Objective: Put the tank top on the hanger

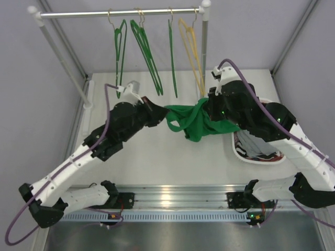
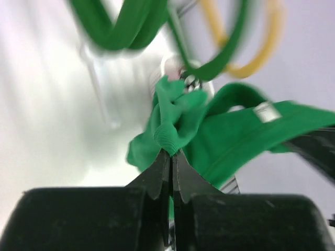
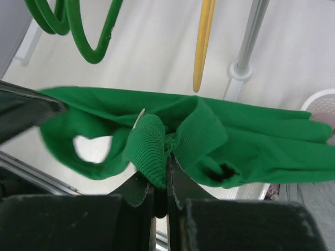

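The bright green tank top (image 1: 196, 123) hangs bunched between my two grippers above the table. My left gripper (image 1: 159, 111) is shut on its left end; in the left wrist view the cloth (image 2: 230, 141) bulges from the shut gripper (image 2: 171, 152). My right gripper (image 1: 207, 107) is shut on a strap; in the right wrist view the ribbed cloth (image 3: 251, 138) folds out of the gripper (image 3: 167, 159). Four thin green hangers (image 1: 146, 55) hang on the rail behind, and I cannot tell which one is the task's.
A yellow hanger (image 1: 192, 49) hangs at the right end of the rail (image 1: 120, 13). The rack's posts (image 1: 63, 57) stand at the back left and beside the yellow hanger. A white basket (image 1: 259, 157) with dark clothes sits under my right arm.
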`<state>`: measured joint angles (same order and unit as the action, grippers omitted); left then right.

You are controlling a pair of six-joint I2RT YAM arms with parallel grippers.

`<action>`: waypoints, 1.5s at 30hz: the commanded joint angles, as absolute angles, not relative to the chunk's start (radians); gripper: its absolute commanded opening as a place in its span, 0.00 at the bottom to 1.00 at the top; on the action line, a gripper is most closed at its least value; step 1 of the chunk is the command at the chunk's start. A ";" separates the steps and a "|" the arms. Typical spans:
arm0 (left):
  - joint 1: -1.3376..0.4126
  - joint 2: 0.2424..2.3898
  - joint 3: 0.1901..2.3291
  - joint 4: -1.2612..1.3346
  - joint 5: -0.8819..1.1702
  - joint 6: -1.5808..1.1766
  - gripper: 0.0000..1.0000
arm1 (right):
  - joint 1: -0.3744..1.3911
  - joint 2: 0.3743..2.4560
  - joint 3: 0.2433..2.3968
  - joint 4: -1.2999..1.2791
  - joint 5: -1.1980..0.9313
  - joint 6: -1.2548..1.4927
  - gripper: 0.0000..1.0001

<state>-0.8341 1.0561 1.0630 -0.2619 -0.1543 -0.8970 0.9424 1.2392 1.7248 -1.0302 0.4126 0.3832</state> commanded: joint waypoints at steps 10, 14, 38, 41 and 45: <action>-0.742 1.104 1.583 -0.635 -0.157 -0.597 0.00 | 0.962 1.276 1.956 -0.966 0.431 0.206 0.04; -0.739 1.109 1.548 -0.649 -0.120 -0.603 0.00 | 0.962 1.226 1.823 -0.933 0.423 0.199 0.05; -0.638 1.167 0.641 -0.256 0.380 -0.750 0.01 | 1.163 1.020 0.647 -0.433 0.199 0.621 0.61; -0.637 1.137 0.659 -0.313 0.347 -0.720 0.13 | 1.166 0.993 0.661 -0.471 0.242 0.640 0.70; -0.638 1.102 0.696 -0.386 0.305 -0.681 0.33 | 1.166 0.948 0.675 -0.528 0.302 0.675 0.72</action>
<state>-0.6357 1.1419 0.6388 -0.3878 0.3172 -0.7116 1.1500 0.9932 0.6231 -0.5446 0.2325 0.6167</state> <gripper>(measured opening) 0.305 0.714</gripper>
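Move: Below and nearer the robot lies the bare table patch where the stretched tank top goes: about 10 cm back, straight in line sideways and 27 cm below the left hand, and 8 cm back, 13 cm left and 33 cm below the right. From the right hand, the rack post's foot is some 14 cm ahead and 1 cm right, the laundry basket 8 cm ahead and 27 cm right. The lone green hanger's tip sits about 8 cm ahead of the left hand, 3 cm right, near its height. Swinging the held tank top up and then down onto the table, the left hand rises about 14 cm and shifts 5 cm left while the right lifts 6 cm; both then plunge nearly 40 cm, drawing back roughly 10 cm near the bottom and tipping fingers down 25–30 degrees. The right fingers open wide and let go of the cloth; the left ones begin opening at the end. ##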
